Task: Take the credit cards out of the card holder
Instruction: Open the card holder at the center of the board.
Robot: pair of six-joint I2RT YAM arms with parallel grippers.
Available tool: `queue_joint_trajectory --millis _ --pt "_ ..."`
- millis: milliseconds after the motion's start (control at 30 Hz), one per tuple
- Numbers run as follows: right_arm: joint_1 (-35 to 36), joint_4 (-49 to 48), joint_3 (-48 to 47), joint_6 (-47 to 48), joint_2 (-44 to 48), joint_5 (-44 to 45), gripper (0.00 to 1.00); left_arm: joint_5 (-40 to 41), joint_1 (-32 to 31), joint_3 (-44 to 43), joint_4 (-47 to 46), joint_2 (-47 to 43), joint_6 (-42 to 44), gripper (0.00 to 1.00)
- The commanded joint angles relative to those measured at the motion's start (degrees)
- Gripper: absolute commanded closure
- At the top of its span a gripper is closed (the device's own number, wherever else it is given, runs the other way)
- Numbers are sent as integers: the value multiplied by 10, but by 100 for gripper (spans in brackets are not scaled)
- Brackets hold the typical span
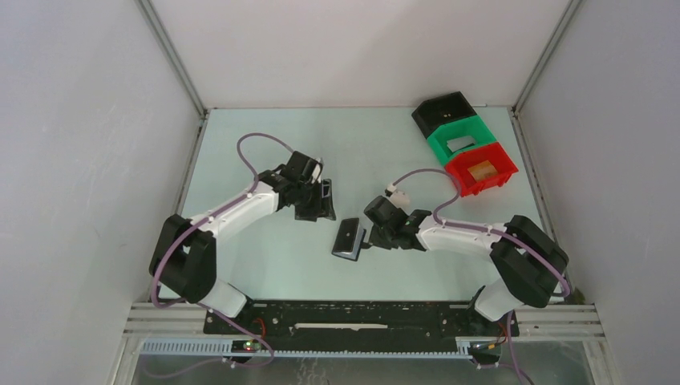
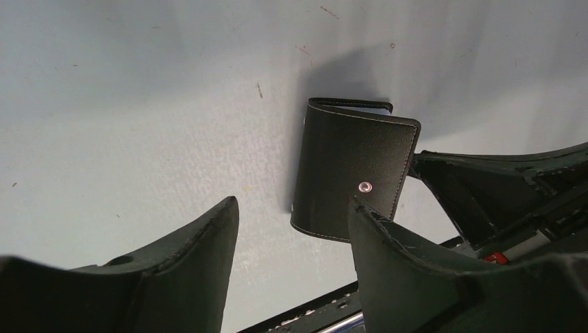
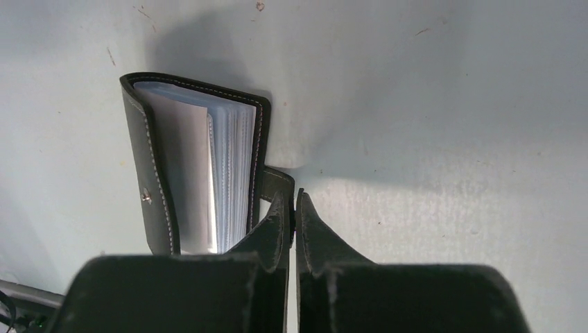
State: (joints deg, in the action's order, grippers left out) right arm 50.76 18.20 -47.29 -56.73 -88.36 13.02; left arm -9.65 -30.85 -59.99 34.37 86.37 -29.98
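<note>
The black card holder (image 1: 349, 239) rests mid-table, partly open. In the right wrist view its covers (image 3: 149, 166) gape, and a stack of pale bluish-white plastic card sleeves shows edge-on between them. My right gripper (image 3: 292, 208) is shut on the small black closure tab (image 3: 277, 182) at the holder's edge. In the top view the right gripper (image 1: 374, 234) sits just right of the holder. My left gripper (image 2: 295, 207) stands open with nothing between its fingers. It is up-left of the holder (image 2: 353, 173), whose outer cover and metal snap face it, apart from both fingers.
Three bins stand in a row at the back right: black (image 1: 443, 112), green (image 1: 461, 138) and red (image 1: 481, 168). The red one holds an orange-tan piece. White walls close in the table on three sides. The black base rail (image 1: 361, 317) runs along the near edge.
</note>
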Motion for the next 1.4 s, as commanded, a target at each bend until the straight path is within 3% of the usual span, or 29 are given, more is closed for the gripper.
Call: queue_joint_trajectory --millis 0,167,367,567,833,1033,1200,1367 --pt "1 -15 -11 14 41 34 100 11 -3 -16 6 -3 8 35" --pt "-14 -16 -58 53 70 35 100 -6 16 -33 13 -16 7 36" --pt "-35 -48 -124 74 26 -8 100 9 88 -56 37 -43 32 35" --pt "-69 -103 -179 42 -37 -58 100 0 140 -80 55 -35 49 35" --pt "-126 -142 -221 -23 -81 -124 100 -18 144 -116 61 -19 51 35" --pt "-190 -130 -180 -31 -61 -124 100 -46 142 -119 60 -8 53 35" --pt "-257 -125 -96 -42 -30 -138 100 -55 119 -110 57 9 50 36" --pt "-280 -122 -3 -47 3 -148 100 -62 81 -117 46 37 42 36"
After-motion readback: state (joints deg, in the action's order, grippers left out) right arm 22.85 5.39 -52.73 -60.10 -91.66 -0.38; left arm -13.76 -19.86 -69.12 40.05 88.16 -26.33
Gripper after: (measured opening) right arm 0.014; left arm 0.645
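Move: The card holder, its strap already pinched in the right hand's shut fingers, has its middle about 5 cm left of that hand, 1 cm ahead and at about its height. From the right hand the red bin stands roughly 24 cm ahead and 36 cm right, the green bin 32 cm ahead and 33 cm right. For the open, empty left hand the holder lies about 8 cm right, 6 cm back and 6 cm below. The card holder is carried by its strap, which the right fingers keep pinched: the hand lifts about 10 cm while heading some 16 cm forward and a little left, then sweeps about 13 cm right and down 6 cm, drawing the strap cover out, its left side tilting up and turning some 20 degrees clockwise. The left hand, staying open, draws aside forward, left and up, then eases partly back. ##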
